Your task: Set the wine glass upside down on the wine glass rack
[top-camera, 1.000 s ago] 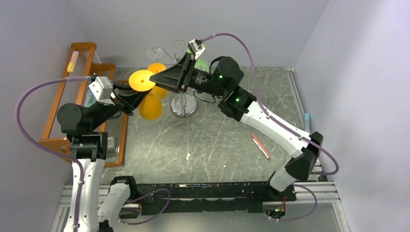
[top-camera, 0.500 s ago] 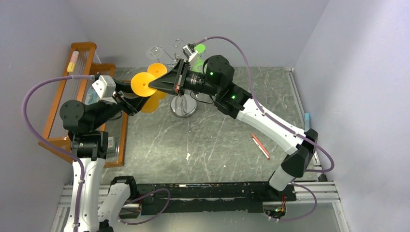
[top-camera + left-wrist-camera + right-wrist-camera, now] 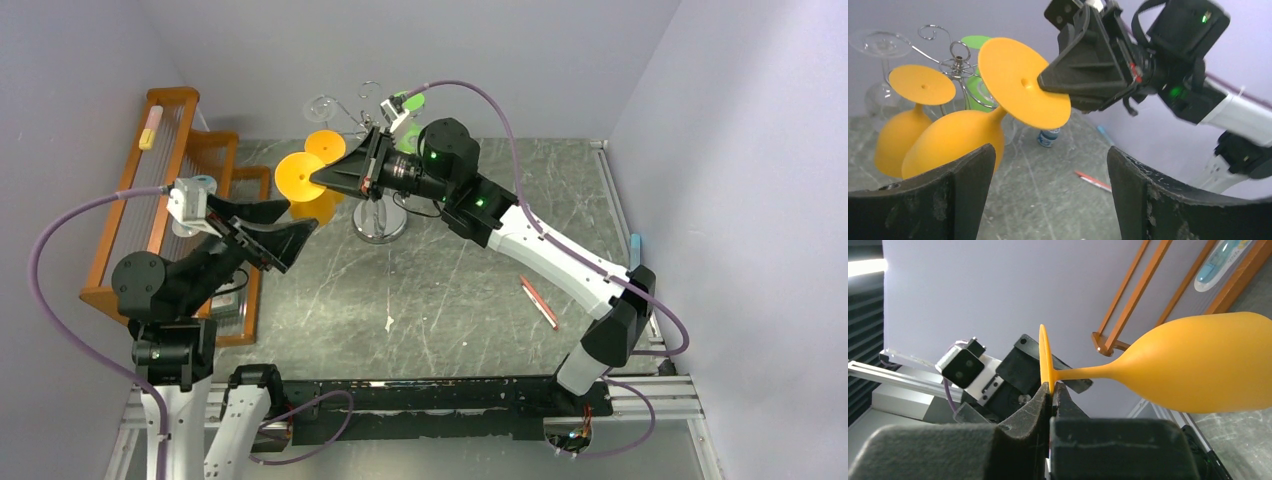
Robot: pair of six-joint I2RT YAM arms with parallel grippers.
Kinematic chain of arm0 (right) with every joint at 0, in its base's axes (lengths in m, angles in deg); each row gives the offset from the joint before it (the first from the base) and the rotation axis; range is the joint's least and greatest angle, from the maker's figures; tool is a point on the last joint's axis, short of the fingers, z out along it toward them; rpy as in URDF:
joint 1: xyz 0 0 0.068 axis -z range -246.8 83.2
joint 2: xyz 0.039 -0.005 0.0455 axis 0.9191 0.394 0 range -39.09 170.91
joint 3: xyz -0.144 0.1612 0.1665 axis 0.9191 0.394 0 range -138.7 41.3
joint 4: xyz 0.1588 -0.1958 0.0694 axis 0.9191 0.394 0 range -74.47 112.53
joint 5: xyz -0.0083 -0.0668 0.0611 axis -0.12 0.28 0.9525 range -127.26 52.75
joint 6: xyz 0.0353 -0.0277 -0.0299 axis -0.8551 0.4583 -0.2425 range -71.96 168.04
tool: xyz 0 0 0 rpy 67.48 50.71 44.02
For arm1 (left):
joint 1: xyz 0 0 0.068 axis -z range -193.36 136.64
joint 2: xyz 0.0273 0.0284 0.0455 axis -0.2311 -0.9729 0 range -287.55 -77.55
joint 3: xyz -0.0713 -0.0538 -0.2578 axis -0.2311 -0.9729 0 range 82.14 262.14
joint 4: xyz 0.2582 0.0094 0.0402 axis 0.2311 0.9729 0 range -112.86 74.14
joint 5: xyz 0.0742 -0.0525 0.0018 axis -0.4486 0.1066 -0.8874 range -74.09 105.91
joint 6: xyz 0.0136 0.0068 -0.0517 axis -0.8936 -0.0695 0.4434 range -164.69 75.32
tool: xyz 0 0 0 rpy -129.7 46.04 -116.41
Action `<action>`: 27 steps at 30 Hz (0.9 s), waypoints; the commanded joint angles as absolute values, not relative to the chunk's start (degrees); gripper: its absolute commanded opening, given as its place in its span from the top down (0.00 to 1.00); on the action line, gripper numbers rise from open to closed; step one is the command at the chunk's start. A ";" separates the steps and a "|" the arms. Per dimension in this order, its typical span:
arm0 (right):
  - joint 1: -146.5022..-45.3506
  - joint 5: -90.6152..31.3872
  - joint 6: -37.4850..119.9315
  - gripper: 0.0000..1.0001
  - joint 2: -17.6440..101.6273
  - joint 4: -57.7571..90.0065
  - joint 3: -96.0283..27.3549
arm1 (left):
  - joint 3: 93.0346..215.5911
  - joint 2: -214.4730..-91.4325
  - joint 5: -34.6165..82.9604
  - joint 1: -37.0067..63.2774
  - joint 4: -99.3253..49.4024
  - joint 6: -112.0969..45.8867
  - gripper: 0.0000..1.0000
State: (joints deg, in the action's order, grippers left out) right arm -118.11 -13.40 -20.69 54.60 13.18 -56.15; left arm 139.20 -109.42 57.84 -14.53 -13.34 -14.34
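Observation:
The orange wine glass (image 3: 298, 173) hangs tilted in the air, its foot disc up and its bowl (image 3: 953, 142) down to the left. My right gripper (image 3: 318, 181) is shut on the rim of that foot disc (image 3: 1044, 357), with the bowl (image 3: 1208, 365) sticking out sideways. My left gripper (image 3: 300, 216) stands open a little nearer than the bowl, nothing between its fingers (image 3: 955, 185). Just behind stands the chrome wine glass rack (image 3: 380, 225), its curled arms (image 3: 955, 60) carrying another orange glass (image 3: 922, 84), a green one (image 3: 975, 42) and a clear one (image 3: 878, 45).
An orange-brown wooden slatted rack (image 3: 175, 130) runs along the left wall. A red pen (image 3: 539, 303) lies on the table to the right. A small bottle (image 3: 1049, 136) stands past the chrome rack's base.
My left gripper opened, let go of the orange glass and drew back toward the near left. My right gripper shut on the foot disc and now holds the glass alone.

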 commanded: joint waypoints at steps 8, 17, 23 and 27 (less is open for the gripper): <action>-117.73 -12.92 -18.25 1.00 52.56 8.91 -50.59 | 140.28 -110.20 43.45 -14.30 -7.50 18.90 0.24; -117.77 -11.77 -17.05 1.00 52.42 8.50 -49.25 | 141.78 -113.48 44.04 -14.24 -4.83 19.99 0.72; -117.78 -11.38 -16.10 0.84 52.65 9.07 -49.88 | 142.75 -113.54 38.61 -14.32 -1.52 18.15 0.95; -117.78 -12.07 -12.89 0.47 51.24 9.45 -49.55 | 148.37 -114.02 27.67 -14.31 6.86 11.72 0.95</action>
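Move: The left hand, open and empty, has the yellow glass's foot about 6 cm ahead, neither left nor right, and 3 cm above. The hung orange glass's foot is some 13 cm ahead and 2 cm left, about level; the rack's hub is roughly 18 cm ahead and 6 cm right, slightly higher. The right hand still pinches the yellow foot, centred 3 cm left and 1 cm ahead; the receiving left fingers lie 5 cm back, 3 cm left, 3 cm below. Right lowers the glass 4 cm, left reaches forward-left 5 cm, twisting, and pinches its foot, then right releases. ##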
